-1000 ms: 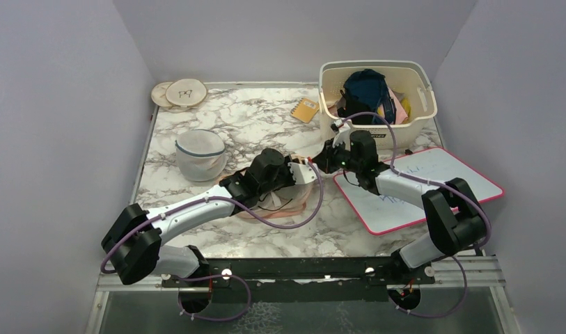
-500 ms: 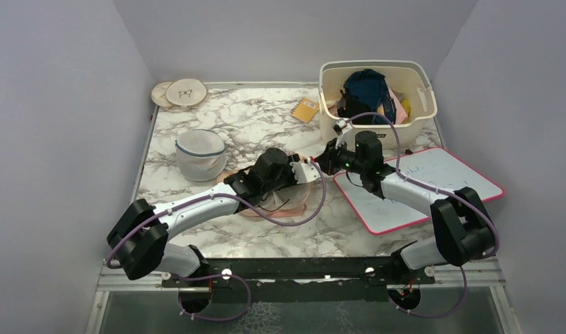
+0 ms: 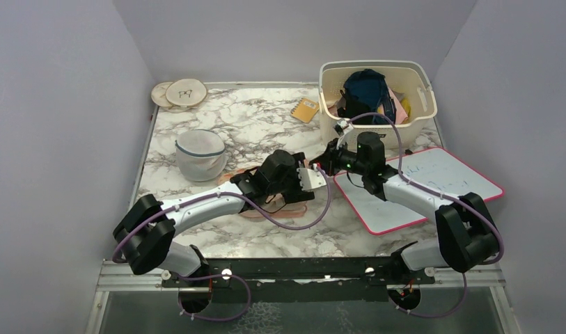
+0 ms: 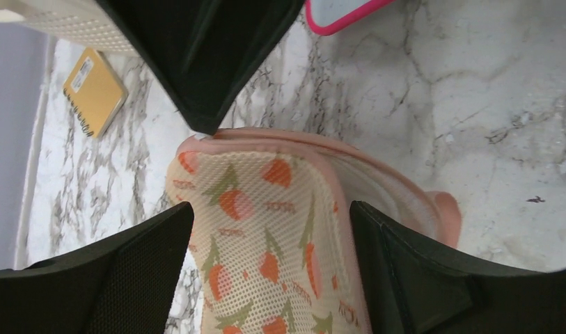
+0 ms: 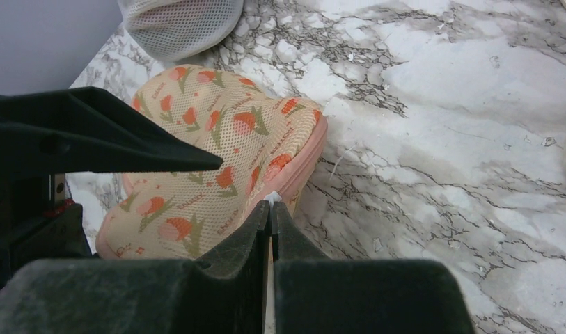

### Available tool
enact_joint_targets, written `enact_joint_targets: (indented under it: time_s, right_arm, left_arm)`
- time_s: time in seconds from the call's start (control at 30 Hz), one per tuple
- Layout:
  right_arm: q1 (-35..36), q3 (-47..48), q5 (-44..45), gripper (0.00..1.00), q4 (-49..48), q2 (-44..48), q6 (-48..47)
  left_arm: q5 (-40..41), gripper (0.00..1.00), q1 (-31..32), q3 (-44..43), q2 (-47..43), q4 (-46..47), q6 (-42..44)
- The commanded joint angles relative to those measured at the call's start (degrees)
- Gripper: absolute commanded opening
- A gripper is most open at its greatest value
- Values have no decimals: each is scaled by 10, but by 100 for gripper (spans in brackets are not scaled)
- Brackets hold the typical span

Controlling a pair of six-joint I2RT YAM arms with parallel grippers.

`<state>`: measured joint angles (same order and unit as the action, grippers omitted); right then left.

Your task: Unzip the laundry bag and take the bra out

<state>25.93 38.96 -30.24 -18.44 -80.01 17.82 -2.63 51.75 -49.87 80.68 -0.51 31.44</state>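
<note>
The laundry bag (image 3: pixel 292 208) is a peach mesh pouch with orange-red prints and pink edging, partly lifted off the marble in front of the arms. My left gripper (image 3: pixel 310 178) hovers over its right lobe (image 4: pixel 266 236), fingers open on either side with the bag's mesh between them. My right gripper (image 3: pixel 321 165) sits at the bag's pink edge (image 5: pixel 304 163), shut on a small white zipper pull (image 5: pixel 271 200). In the left wrist view the bag's edge gapes a little, showing pale inner fabric (image 4: pixel 377 184). The bra is hidden.
A white mesh dome with a blue rim (image 3: pixel 200 154) stands left of the bag. A cream basket (image 3: pixel 326 97) of clothes is at the back right, a pink-framed whiteboard (image 3: pixel 433 181) in front of it. A yellow notebook (image 3: pixel 305 109) and wooden discs (image 3: pixel 179 92) lie at the back.
My left gripper has opened from shut and slid a little right and nearer over the bag. The right gripper stayed shut and rose slightly.
</note>
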Motion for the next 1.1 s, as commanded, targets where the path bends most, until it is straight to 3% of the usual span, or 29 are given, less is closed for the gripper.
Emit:
enact_joint_targets:
  time_s: [0.0, 0.07, 0.2, 0.53, 0.67, 1.07]
  right_arm:
    - [4, 0, -1, 1, -1, 20, -7]
    - [4, 1, -3, 1, -1, 23, -5]
    - [4, 3, -5, 1, -3, 21, -1]
    - [6, 0, -1, 1, -4, 14, 10]
    - [2, -16, -8, 1, -45, 3, 32]
    - [-3, 20, -25, 1, -24, -50, 18]
  left_arm:
    - [-52, 77, 9, -2, -14, -11, 6]
    - [-33, 76, 11, -6, -9, -8, 3]
    - [31, 65, 19, -22, 10, -7, -7]
    - [97, 5, 24, -18, -16, 13, 5]
    - [105, 0, 32, 21, -65, 57, 29]
    - [160, 0, 73, 76, -144, 119, 86]
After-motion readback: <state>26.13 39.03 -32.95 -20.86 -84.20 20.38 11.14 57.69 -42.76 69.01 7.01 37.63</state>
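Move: The upper flap's free edge on the laundry bag lies between the left gripper's open fingers, near the rear one: about 2 cm back, level sideways and 1 cm below the hand point. The bag corner pinched by the right gripper is some 4 cm ahead and 5 cm right of the left hand, level in height; the notebook lies roughly 20 cm straight ahead of it and 10 cm lower. From the right gripper, the flap edge is about 6 cm back, 5 cm left and 1 cm lower. Ease the left gripper back about 1 cm over the flap's free edge, then shut its fingers on that edge while drifting forward again. Once it is pinched, lift it about 6 cm, drawing slightly left and tipping the fingertips up some 15 degrees. Keep the right gripper closed on its corner, holding nearly still, then sink it about 2 cm during the lift. ##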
